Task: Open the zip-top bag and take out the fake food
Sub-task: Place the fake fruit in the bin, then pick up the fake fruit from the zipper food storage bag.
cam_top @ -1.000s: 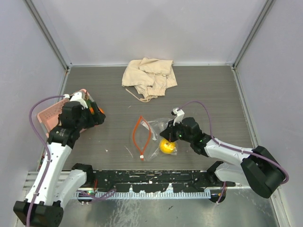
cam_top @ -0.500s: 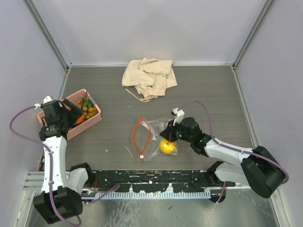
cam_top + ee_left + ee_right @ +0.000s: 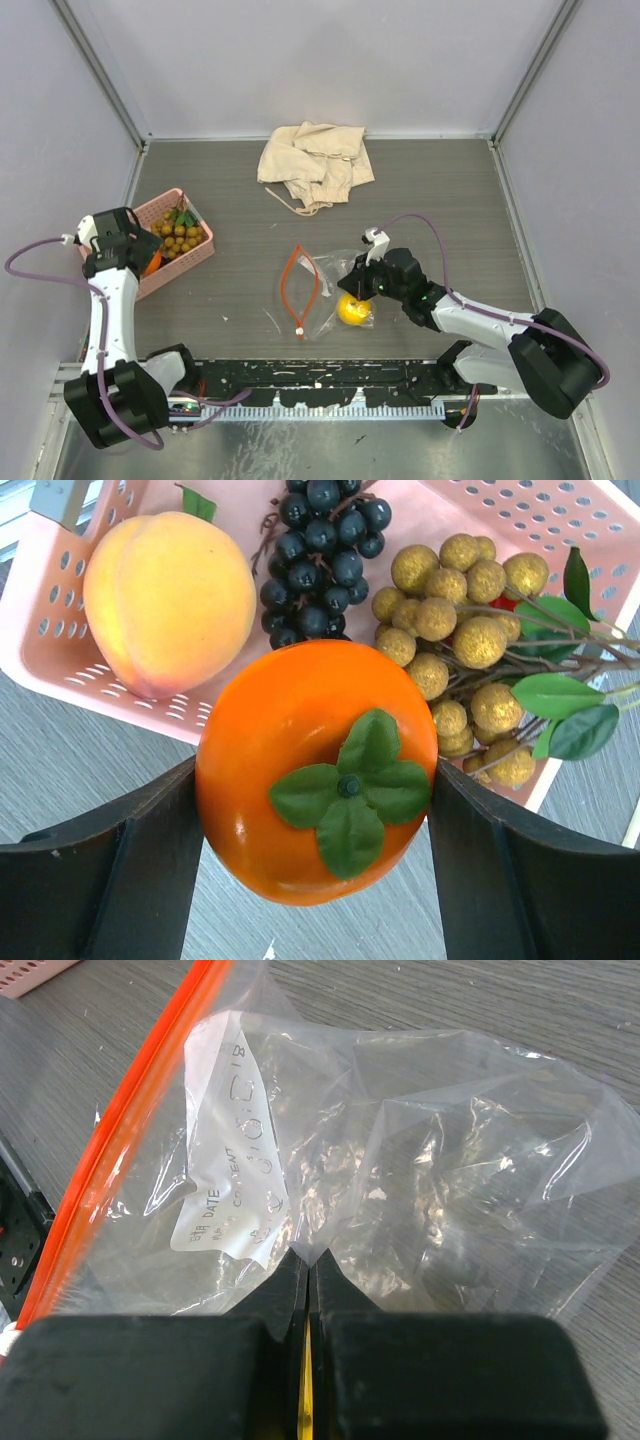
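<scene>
The zip-top bag [image 3: 318,290] lies open mid-table, clear, with its orange-red zip strip [image 3: 290,285] on the left. A yellow lemon [image 3: 351,309] sits inside its near end. My right gripper [image 3: 349,283] is shut on a pinch of the bag's plastic [image 3: 420,1160], just right of the zip strip [image 3: 130,1120]. My left gripper [image 3: 138,258] is shut on an orange round fruit [image 3: 290,740] with a green leaf cap. It holds the fruit at the near edge of the pink basket [image 3: 60,630].
The pink basket [image 3: 195,258] at the left holds a peach [image 3: 170,600], dark purple grapes [image 3: 320,550] and a tan berry cluster [image 3: 460,620] with green leaves. A beige cloth [image 3: 314,163] lies crumpled at the back. Grey walls close in the table.
My left arm has swung left, carrying its gripper from over the basket to the basket's near-left side, so the basket's contents show. The right arm and the bag have not moved.
</scene>
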You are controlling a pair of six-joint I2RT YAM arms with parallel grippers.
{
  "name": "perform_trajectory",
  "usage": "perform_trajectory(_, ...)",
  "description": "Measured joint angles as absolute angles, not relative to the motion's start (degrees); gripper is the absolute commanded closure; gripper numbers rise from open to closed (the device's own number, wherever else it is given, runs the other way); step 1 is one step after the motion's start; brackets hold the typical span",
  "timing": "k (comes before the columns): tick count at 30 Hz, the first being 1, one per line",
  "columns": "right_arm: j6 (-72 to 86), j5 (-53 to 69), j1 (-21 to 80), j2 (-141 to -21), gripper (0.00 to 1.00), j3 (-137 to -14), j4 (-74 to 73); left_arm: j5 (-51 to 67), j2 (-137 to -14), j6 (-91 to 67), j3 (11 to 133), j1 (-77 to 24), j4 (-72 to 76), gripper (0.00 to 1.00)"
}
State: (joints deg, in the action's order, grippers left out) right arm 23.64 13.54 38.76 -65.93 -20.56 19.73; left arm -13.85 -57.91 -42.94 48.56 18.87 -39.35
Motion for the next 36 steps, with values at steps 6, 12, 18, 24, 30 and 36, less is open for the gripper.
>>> perform_trajectory(6,23.7,13.6,38.8,-66.0,0.99,-20.6,19.7,-16.9,-60.8,-44.9,49.5,18.9,-39.5,0.33)
perform_trajectory(12,23.7,13.6,38.8,-66.1,0.99,-20.6,19.7,-18.9,-64.8,-46.2,52.0,20.7,-39.9,0.02)
perform_trajectory(18,23.7,13.8,38.8,-66.5,0.99,-20.6,19.6,-19.3,-67.7,-46.7,56.3,20.9,-40.9,0.02)
perform_trajectory(24,24.0,13.8,38.8,-66.3,0.99,-20.6,19.3,-14.7,-66.5,-44.2,57.3,21.0,-39.7,0.02)
perform_trajectory(30,24.1,13.9,38.8,-64.8,0.98,-21.1,17.4,9.5,-55.2,-38.4,47.0,21.1,-26.9,0.01)
perform_trajectory(36,24.3,14.8,38.8,-64.6,0.98,-22.5,17.1,34.2,-44.4,-38.0,38.7,18.5,-18.1,0.04)
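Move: The left hand holds the orange persimmon just inside the near right part of the pink bin, whose middle lies about 4 cm ahead, 3 cm to its left and 7 cm below. From this hand the peach is some 7 cm left and 2 cm back, the black grapes 4 cm ahead and 3 cm left, the golden berries 6 cm ahead and 5 cm right, all roughly 6 cm lower. From the right hand, the bin is about 53 cm left, 10 cm ahead and slightly lower. The left hand lets go of the persimmon after easing it about 3 cm left and a little down into the bin, the fingers opening wide. Empty, it edges forward and lifts, then swings quickly right some 17 cm while rising, leaving towards the bag, its wrist turning about 50 degrees clockwise and tipping up. The right fingers keep pinching the bag, rising about 1 cm late on. ##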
